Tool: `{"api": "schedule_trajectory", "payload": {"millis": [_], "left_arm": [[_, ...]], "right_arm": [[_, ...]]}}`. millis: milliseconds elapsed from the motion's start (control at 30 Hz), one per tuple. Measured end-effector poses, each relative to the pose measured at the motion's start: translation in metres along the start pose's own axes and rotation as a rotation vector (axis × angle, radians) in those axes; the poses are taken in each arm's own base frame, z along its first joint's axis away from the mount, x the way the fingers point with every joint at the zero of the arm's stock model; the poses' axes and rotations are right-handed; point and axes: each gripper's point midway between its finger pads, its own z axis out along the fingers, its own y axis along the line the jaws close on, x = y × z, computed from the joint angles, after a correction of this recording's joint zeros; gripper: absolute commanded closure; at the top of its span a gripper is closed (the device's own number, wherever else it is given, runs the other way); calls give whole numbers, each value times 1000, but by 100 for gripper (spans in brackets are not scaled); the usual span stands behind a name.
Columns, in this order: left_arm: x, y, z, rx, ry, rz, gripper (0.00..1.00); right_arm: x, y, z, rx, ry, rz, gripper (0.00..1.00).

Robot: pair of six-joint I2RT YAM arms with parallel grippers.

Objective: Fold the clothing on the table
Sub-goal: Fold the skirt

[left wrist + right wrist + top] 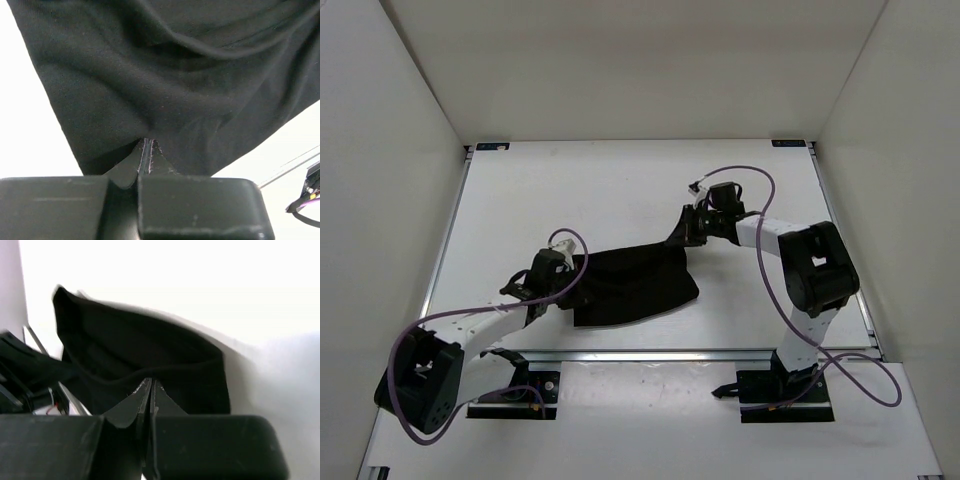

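The black clothing (635, 280) lies bunched in the middle of the white table (570, 190), stretched between my two grippers. My left gripper (570, 276) is at its left end, shut on a pinch of the fabric. In the left wrist view the clothing (165, 75) fills the frame and the left gripper's (148, 141) jaws meet on its edge. My right gripper (683, 237) is at the far right corner of the garment. The right wrist view shows the right gripper (151, 382) shut on the hem of the clothing (150, 350), which is drawn up in a taut fold.
A metal rail (670, 354) runs along the table's near edge in front of the arm bases. White enclosure walls (400, 150) stand on the left, back and right. Purple cables (760, 190) loop over both arms. Corner brackets (492, 146) mark the far edge.
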Motion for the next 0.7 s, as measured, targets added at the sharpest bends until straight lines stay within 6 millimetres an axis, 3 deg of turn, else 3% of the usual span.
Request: {"api": "schedule_trajectory", "payload": {"millis": [167,233,267,300,333,367,533,633,700], "left_arm": [[3,4,3,-11,14,5,100],[2,5,2,-18,17,8,98],[1,5,1,-22,16,11,93],[-2,5,0,-25,12,15,90],[-7,5,-1,-31,1,18,87],[-13,5,-2,-36,-12,18,83],[-33,7,-6,-70,-72,16,61],[-32,10,-7,-89,-71,17,61],[-31,12,-6,-101,-72,19,68]], "right_arm": [[-28,4,5,-22,-36,-9,99],[-31,5,4,-15,-34,-13,84],[-30,4,2,-5,-33,-15,71],[-28,3,-1,12,-30,-16,62],[-25,1,-5,30,-28,-20,48],[-22,0,-11,46,-29,-22,42],[6,-10,-51,120,-49,-24,26],[25,-22,-63,175,-42,-14,25],[37,-27,-62,190,-19,-9,26]]}}
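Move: The right hand, fingers shut, is at the skirt's far right corner, which lies under its fingertips, about 2 cm below. From that hand the skirt's near right corner is some 12 cm back and 5 cm right, about 4 cm below. The left hand's shut tips are down on the cloth; from them the far right corner lies about 14 cm ahead and 22 cm right, level or slightly higher. Right hand nudges forward, opens, withdraws some 10 cm back-right from the skirt's corner; left opens, easing forward-left. ##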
